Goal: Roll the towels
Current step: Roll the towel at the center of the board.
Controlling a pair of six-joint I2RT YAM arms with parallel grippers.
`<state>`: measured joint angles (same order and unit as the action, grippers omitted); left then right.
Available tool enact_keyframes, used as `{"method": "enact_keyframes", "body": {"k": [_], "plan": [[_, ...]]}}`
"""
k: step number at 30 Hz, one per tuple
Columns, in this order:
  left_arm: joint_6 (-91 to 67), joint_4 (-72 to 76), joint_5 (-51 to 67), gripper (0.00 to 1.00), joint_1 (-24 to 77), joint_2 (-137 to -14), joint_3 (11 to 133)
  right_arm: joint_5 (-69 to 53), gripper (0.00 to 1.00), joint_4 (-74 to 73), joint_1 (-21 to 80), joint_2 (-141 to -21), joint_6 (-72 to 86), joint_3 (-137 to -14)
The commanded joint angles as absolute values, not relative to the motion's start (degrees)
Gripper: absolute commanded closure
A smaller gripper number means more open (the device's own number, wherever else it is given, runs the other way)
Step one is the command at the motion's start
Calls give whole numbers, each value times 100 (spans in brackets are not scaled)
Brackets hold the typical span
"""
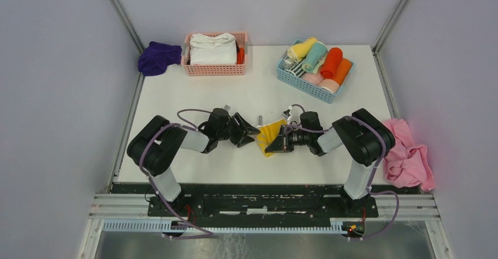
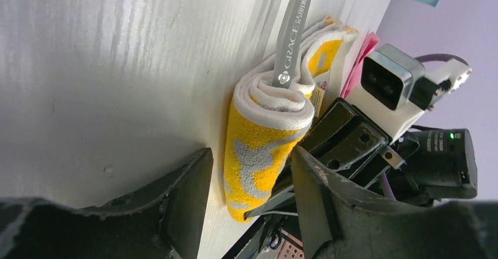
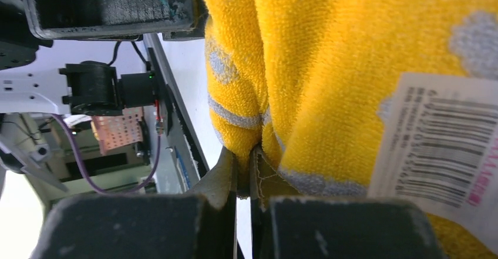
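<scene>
The yellow towel (image 1: 271, 134) with grey-white markings lies partly rolled at the middle of the table, between the two arms. My left gripper (image 1: 253, 132) is open at its left end. In the left wrist view the roll (image 2: 264, 135) reaches in between the spread fingers of the left gripper (image 2: 249, 156). My right gripper (image 1: 277, 144) is shut on a fold of the yellow towel (image 3: 329, 47). The fingertips of the right gripper (image 3: 244, 156) pinch the cloth at its lower edge. The dark purple towel (image 1: 158, 57) lies bunched at the far left corner, away from both grippers.
A pink basket (image 1: 215, 69) holding white cloths stands at the back left. A blue basket (image 1: 305, 80) of rolled towels stands at the back right. A pale pink cloth (image 1: 408, 153) hangs over the table's right edge. A grey tag (image 2: 292, 33) and a barcode label (image 3: 440, 147) stick out of the yellow towel.
</scene>
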<state>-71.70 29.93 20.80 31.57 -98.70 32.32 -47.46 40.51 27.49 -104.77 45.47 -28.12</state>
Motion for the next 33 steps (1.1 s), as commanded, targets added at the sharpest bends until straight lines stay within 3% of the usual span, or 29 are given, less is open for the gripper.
{"method": "enact_keyframes", "body": {"k": [1, 9, 12, 14, 18, 21, 25, 30, 33], "plan": [[-6742, 2802, 2021, 40, 3139, -10266, 3309, -5141, 97, 3793, 2398, -10679, 4581, -2691], [-6742, 2971, 2156, 45, 3177, -10910, 3693, -5211, 97, 2818, 2323, -10715, 4058, -2963], [-6734, 2971, 2176, 51, 3214, -11029, 3769, -5208, 97, 2735, 2316, -10749, 4032, -3041], [-6745, 2971, 2148, 59, 3223, -11060, 3739, -5145, 96, 2509, 2318, -10714, 3922, -3129], [-6909, 2995, 1810, 87, 3209, -10761, 3361, -4891, 90, 1789, 2372, -10374, 3651, -3343], [-6796, 2212, 1192, 97, 3208, -10186, 3285, -4376, 76, 834, 2620, -9920, 3194, -3643], [-6799, 1004, 507, 97, 3217, -9458, 3298, -3596, 64, -47, 3135, -9520, 2843, -4137], [-7374, -411, -222, 97, 3217, -8643, 3218, -1629, 56, -1176, 4154, -8727, 2228, -4731], [-7584, -781, -348, 97, 3217, -8381, 3206, -404, 46, -1433, 4725, -8241, 1876, -4864]]}}
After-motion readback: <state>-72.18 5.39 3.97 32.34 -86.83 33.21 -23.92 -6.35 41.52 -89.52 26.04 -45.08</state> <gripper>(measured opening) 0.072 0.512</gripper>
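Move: The towel roll's far end, with the grey tag, lies about 2 cm ahead of the open left hand, 2 cm to its right and 1 cm lower; the towel's unrolled tail lies roughly 2 cm ahead and 9 cm to the right. The right hand still pinches the roll's near end between its fingers, the tagged end being some 8 cm ahead and 3 cm to its left. The blue basket stands about 28 cm ahead of the right hand and 18 cm to its right. Rightward and forward some 3 cm, sinking slightly, the left hand eases over the roll's tagged end, closes to pinch it, then pulls it about 8 cm left and a little back. The right hand first draws 1.5 cm right, keeping its grip, then opens off the near end, rises 3 cm and follows left about 3 cm, fingers tipping down. ##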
